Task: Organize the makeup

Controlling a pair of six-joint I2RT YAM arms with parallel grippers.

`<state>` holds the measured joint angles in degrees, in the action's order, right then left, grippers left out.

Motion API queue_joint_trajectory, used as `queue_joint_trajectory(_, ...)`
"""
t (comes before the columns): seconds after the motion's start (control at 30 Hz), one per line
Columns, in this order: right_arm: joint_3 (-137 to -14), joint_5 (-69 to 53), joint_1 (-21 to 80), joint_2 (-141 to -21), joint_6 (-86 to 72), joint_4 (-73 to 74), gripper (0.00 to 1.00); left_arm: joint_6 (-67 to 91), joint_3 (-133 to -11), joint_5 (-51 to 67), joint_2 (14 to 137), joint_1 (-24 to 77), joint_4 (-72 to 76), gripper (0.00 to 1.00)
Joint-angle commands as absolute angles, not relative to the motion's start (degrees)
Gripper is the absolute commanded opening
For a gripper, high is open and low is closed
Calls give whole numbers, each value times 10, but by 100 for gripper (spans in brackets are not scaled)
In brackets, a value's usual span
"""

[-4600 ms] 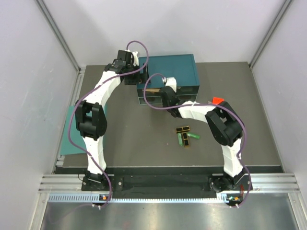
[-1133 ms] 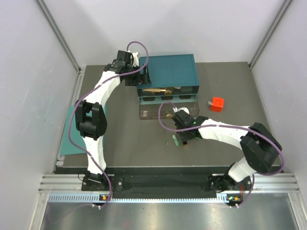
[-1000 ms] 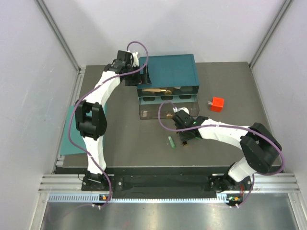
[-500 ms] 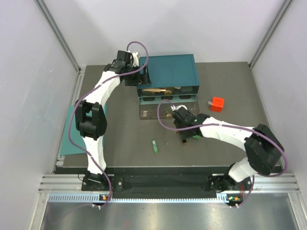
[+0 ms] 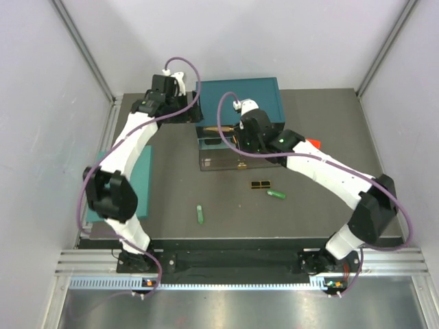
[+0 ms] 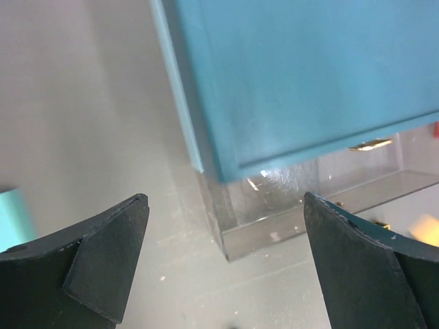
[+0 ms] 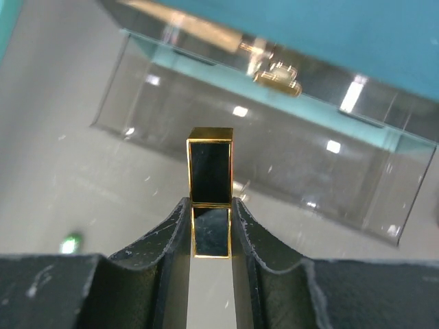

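My right gripper is shut on a black-and-gold flat case, held upright just in front of the clear drawer of the teal organizer. In the top view that gripper hovers over the drawer front. Gold-trimmed makeup lies inside behind the clear wall. On the table remain another black-and-gold case, a green stick beside it, and a second green stick further left. My left gripper stands open above the organizer's left front corner, holding nothing.
A small red cube shows partly behind the right arm. A flat teal panel lies at the table's left edge. White walls close in the table on three sides.
The right gripper has risen from the table with the black-and-gold case and swung back to the organizer. One green stick slid left toward the near edge. The left arm shifted slightly left.
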<state>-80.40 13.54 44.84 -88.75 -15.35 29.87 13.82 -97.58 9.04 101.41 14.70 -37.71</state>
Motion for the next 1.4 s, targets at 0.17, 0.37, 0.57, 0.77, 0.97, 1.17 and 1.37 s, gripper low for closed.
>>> queue_joint_trajectory(0.17, -843, 91, 370, -1012, -97, 251, 2, 244, -879, -43, 882, 137, -498, 95)
queue_joint_trajectory(0.37, -854, 68, 328, -1061, -85, 236, 2, 310, -738, -44, 828, 136, -568, 92)
queue_joint_trajectory(0.57, -874, 45, 301, -1100, -84, 239, 6, 346, -654, -46, 809, 133, -573, 95)
queue_joint_trajectory(0.77, -892, 21, 284, -1133, -94, 243, 7, 395, -585, -15, 837, 133, -583, 94)
queue_joint_trajectory(0.97, -909, -17, 261, -1159, -113, 243, 7, 442, -512, -25, 829, 133, -590, 93)
queue_joint_trajectory(1.17, -928, -47, 245, -1174, -123, 243, 8, 513, -505, -125, 791, 133, -651, 94)
queue_joint_trajectory(1.37, -926, -66, 235, -1178, -128, 236, 12, 543, -469, -156, 818, 133, -636, 96)
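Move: The green tube loose on the table that the open left hand goes for lies about 28 cm back, 3 cm to its right and 19 cm below; the teal board is some 14 cm back and 25 cm left. The right hand, gripping a black compact, has the clear drawer about 9 cm ahead, 1 cm right and 16 cm down, the other black compact 3 cm back and 6 cm right, and another green tube 7 cm back, 12 cm right. Back and down sweeps the left hand after a brief rise, nearly 30 cm back and 12 cm left, fingers open, tipping downward and turning counter-clockwise as it nears the loose green tube. The right keeps its pinch on the compact, lowers it some 13 cm forward and down into the clear drawer under the teal top's edge, then pushes on forward against the organizer. ##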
